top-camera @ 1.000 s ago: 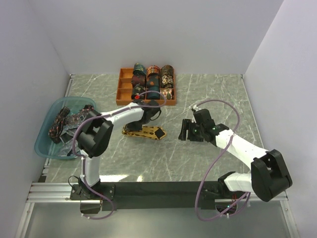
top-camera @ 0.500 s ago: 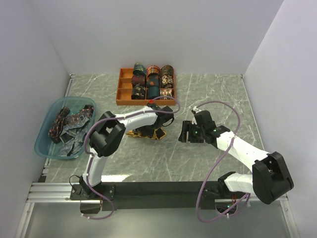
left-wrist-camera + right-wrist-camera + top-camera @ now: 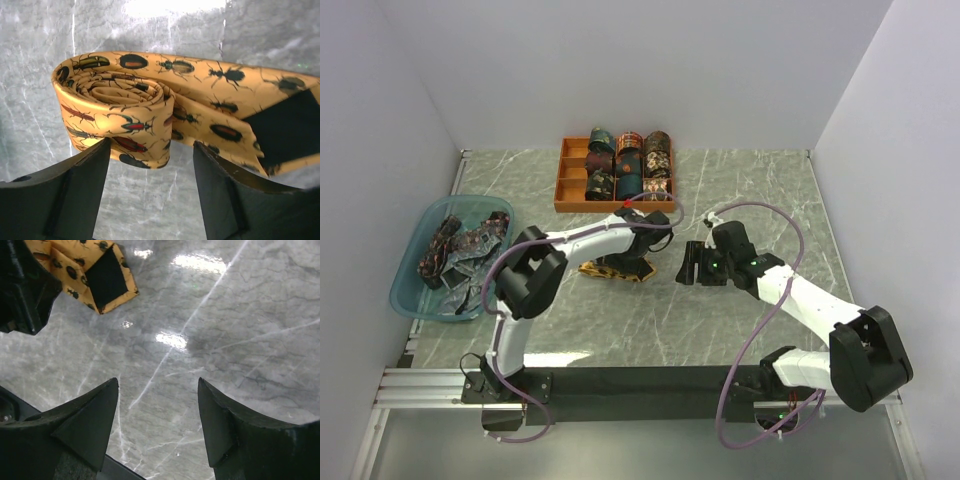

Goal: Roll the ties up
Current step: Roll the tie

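A mustard-gold tie point(image 3: 115, 112) printed with beetles lies on the marble table, its left part wound into a loose roll and its tail point(image 3: 235, 107) flat to the right, dark lining showing at the end. In the top view the same tie point(image 3: 618, 268) sits mid-table. My left gripper point(image 3: 151, 150) is open, its fingers point(image 3: 75, 190) either side of the roll's near edge, gripping nothing. My right gripper point(image 3: 157, 385) is open over bare table, right of the tie's end point(image 3: 102, 277); in the top view this right gripper point(image 3: 688, 265) hovers close to the left gripper point(image 3: 636, 254).
An orange compartment tray point(image 3: 610, 208) at the back holds several rolled ties. A translucent blue basin point(image 3: 470, 201) on the left holds several loose dark ties. White walls close in the table on three sides.
The left gripper has travelled right along the mustard tie, which is now shorter and rolled at one end, and its jaws have opened off the roll. The right gripper edged slightly left.
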Tool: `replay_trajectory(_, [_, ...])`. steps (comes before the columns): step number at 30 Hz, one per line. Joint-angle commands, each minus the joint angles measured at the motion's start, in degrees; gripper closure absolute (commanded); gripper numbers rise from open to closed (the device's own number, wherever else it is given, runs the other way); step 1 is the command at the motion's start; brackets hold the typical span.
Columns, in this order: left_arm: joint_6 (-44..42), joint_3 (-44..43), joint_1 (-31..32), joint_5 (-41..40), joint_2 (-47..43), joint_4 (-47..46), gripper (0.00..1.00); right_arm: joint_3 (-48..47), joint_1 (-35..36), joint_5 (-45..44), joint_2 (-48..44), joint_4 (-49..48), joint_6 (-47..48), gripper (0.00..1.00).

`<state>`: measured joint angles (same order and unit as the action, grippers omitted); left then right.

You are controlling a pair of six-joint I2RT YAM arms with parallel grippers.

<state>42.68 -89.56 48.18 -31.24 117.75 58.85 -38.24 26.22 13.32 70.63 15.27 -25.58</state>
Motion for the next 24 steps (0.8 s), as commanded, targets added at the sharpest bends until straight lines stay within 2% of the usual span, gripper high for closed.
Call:
replay_trajectory(1, [-0.92,1.49,-0.72,2.76,-6.21,-4.43,0.27,-0.87,-0.38,1.62,-1.02,-3.05,0.97,0.29])
replay_trajectory(6, [-2.68,3.77,-2.13,5.58,-12.45,-7.78,0.17,-1.84,-0.29,2.76,0.21,-3.57,0.80,0.29])
replay_trajectory(8, [-3.91,4.74,-2.57,8.03,-15.69,-10.14,0.09,-2.28,-0.20,3.11,0.38,-3.93,0.62,0.30])
replay_trajectory(11, [-5.50,8.34,-5.29,15.67,-21.04,-14.19,0.05,-3.68,0.06,4.87,1.61,-4.19,1.50,0.30])
replay_trajectory(17, [-7.61,23.88,-17.05,30.88,-34.58,-29.30,0.01,-7.20,2.08,6.10,3.98,-4.11,2.38,0.30])
replay_trajectory(18, [-8.13,28.08,-20.90,33.94,-36.00,-31.23,0.01,-7.55,2.52,6.19,4.25,-4.28,2.47,0.30])
replay_trajectory(24, [-15.15,38.48,-32.51,46.78,-39.97,-40.73,0.04,-11.06,5.33,6.98,7.24,-4.81,3.17,0.30])
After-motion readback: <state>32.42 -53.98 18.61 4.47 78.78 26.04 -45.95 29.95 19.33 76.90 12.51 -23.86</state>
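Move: The tie's roll lies close beside the left hand, about 4 cm to its left, 1 cm ahead and 2 cm below, with one finger overlapping it. The tie's black end patch is roughly 5 cm to this hand's right and level with it, 4 cm lower; the wooden tray is about 18 cm straight ahead. From the right hand, the black end patch lies some 8 cm left, 4 cm ahead and 6 cm down, with the roll about 18 cm left and 5 cm ahead. The left hand comes free of the tie's roll, opening its fingers the rest of the way as it lifts some 8 cm, then swings left over the roll to its far side, sinking slightly at the end. Its wrist turns about 40 degrees, so the fingers change from slanting left to slanting right, back at the roll. The right hand, fingers still open, eases about 5 cm left and a little up, towards the black end. ##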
